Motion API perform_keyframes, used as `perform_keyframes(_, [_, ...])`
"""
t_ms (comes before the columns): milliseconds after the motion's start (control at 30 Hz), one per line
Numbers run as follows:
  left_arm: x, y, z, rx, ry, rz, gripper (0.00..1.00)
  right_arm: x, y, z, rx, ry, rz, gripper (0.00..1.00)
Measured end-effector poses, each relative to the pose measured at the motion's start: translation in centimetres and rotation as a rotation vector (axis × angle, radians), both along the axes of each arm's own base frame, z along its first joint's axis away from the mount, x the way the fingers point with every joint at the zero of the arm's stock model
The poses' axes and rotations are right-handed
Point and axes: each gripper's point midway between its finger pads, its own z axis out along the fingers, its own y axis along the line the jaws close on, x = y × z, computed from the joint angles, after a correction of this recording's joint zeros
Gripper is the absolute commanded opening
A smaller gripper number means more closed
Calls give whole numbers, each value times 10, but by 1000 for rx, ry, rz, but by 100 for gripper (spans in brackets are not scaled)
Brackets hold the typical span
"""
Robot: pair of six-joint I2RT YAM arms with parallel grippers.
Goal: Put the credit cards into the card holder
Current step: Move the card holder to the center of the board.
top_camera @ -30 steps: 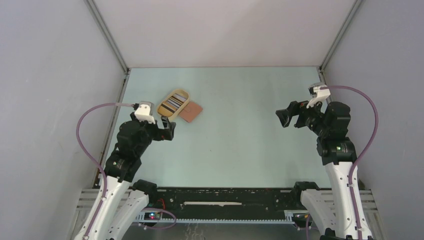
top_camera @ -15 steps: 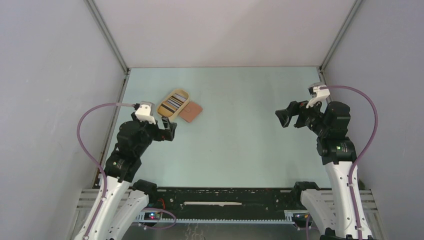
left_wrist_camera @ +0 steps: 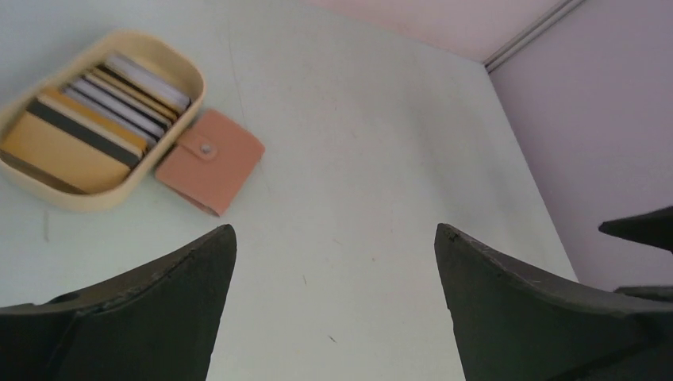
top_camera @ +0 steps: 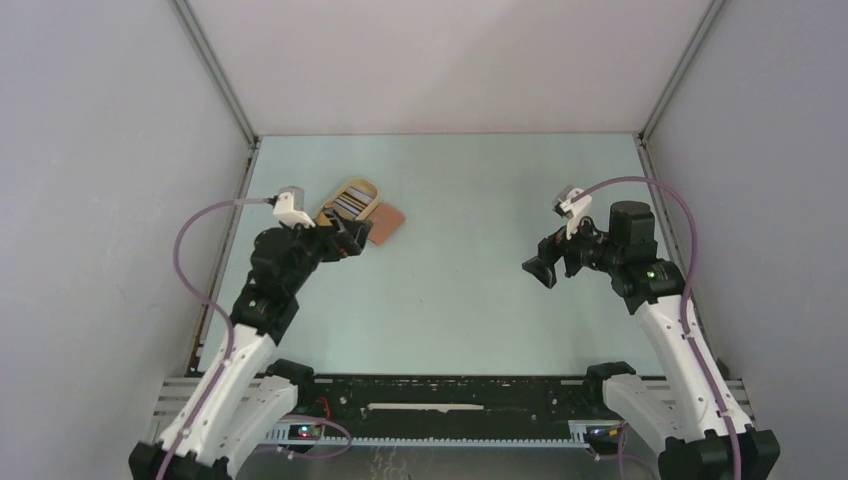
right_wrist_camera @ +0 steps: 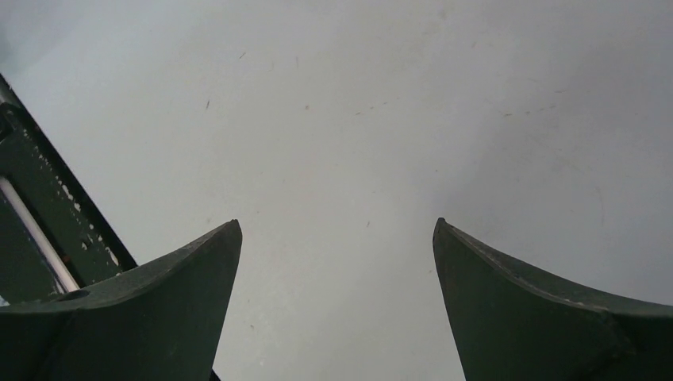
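Note:
The card holder (top_camera: 386, 225), a small reddish-brown snap wallet, lies closed on the pale green table next to an oval tan tray (top_camera: 331, 217). In the left wrist view the card holder (left_wrist_camera: 210, 160) touches the tray's rim (left_wrist_camera: 192, 89), and several credit cards (left_wrist_camera: 95, 119) stand stacked on edge inside the tray. My left gripper (top_camera: 352, 238) hovers just in front of the tray and holder, open (left_wrist_camera: 333, 230) and empty. My right gripper (top_camera: 540, 270) hangs over the table's right half, open (right_wrist_camera: 337, 226) with only bare table between its fingers.
Grey walls close in the table on three sides, with metal frame posts (top_camera: 214, 75) in the back corners. A black rail (top_camera: 450, 395) runs along the near edge between the arm bases and shows in the right wrist view's left (right_wrist_camera: 40, 214).
The left arm has reached forward, bringing its gripper closer to the tray and card holder. The right arm has swung left and toward the near edge. Both grippers stayed open.

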Motion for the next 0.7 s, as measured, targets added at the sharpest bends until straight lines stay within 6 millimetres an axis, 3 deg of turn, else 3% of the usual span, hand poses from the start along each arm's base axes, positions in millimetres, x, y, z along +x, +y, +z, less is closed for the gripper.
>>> perform_keyframes(267, [52, -19, -86, -138, 271, 67, 91, -10, 7, -7, -19, 28, 66, 100])
perform_keyframes(367, [69, -22, -102, -196, 310, 107, 86, -10, 8, -6, -18, 27, 70, 100])
perform_keyframes(567, [98, -11, -146, -310, 414, 232, 71, -11, 9, -5, -16, 26, 72, 100])
perform_keyframes(700, [109, -1, -171, -379, 474, 316, 68, -11, 9, -5, -18, 26, 70, 100])
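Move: The card holder lies roughly 17 cm ahead of the empty left hand, 5 cm to its right and some 25 cm below. The card tray stands just left of and beyond the holder, about 22 cm ahead of the hand, 3 cm to its left and 23 cm below. From the right hand the holder is about 20 cm ahead, 34 cm to the left and 21 cm below. Towards the card holder and the table the left hand dives, down about 17 cm and forward some 11 cm, without touching anything yet. On the way the fingers tip down by nearly 30 degrees, the hand rolls its left side lower and swings somewhat counter-clockwise, and the wide-open fingers narrow to about two thirds open. ##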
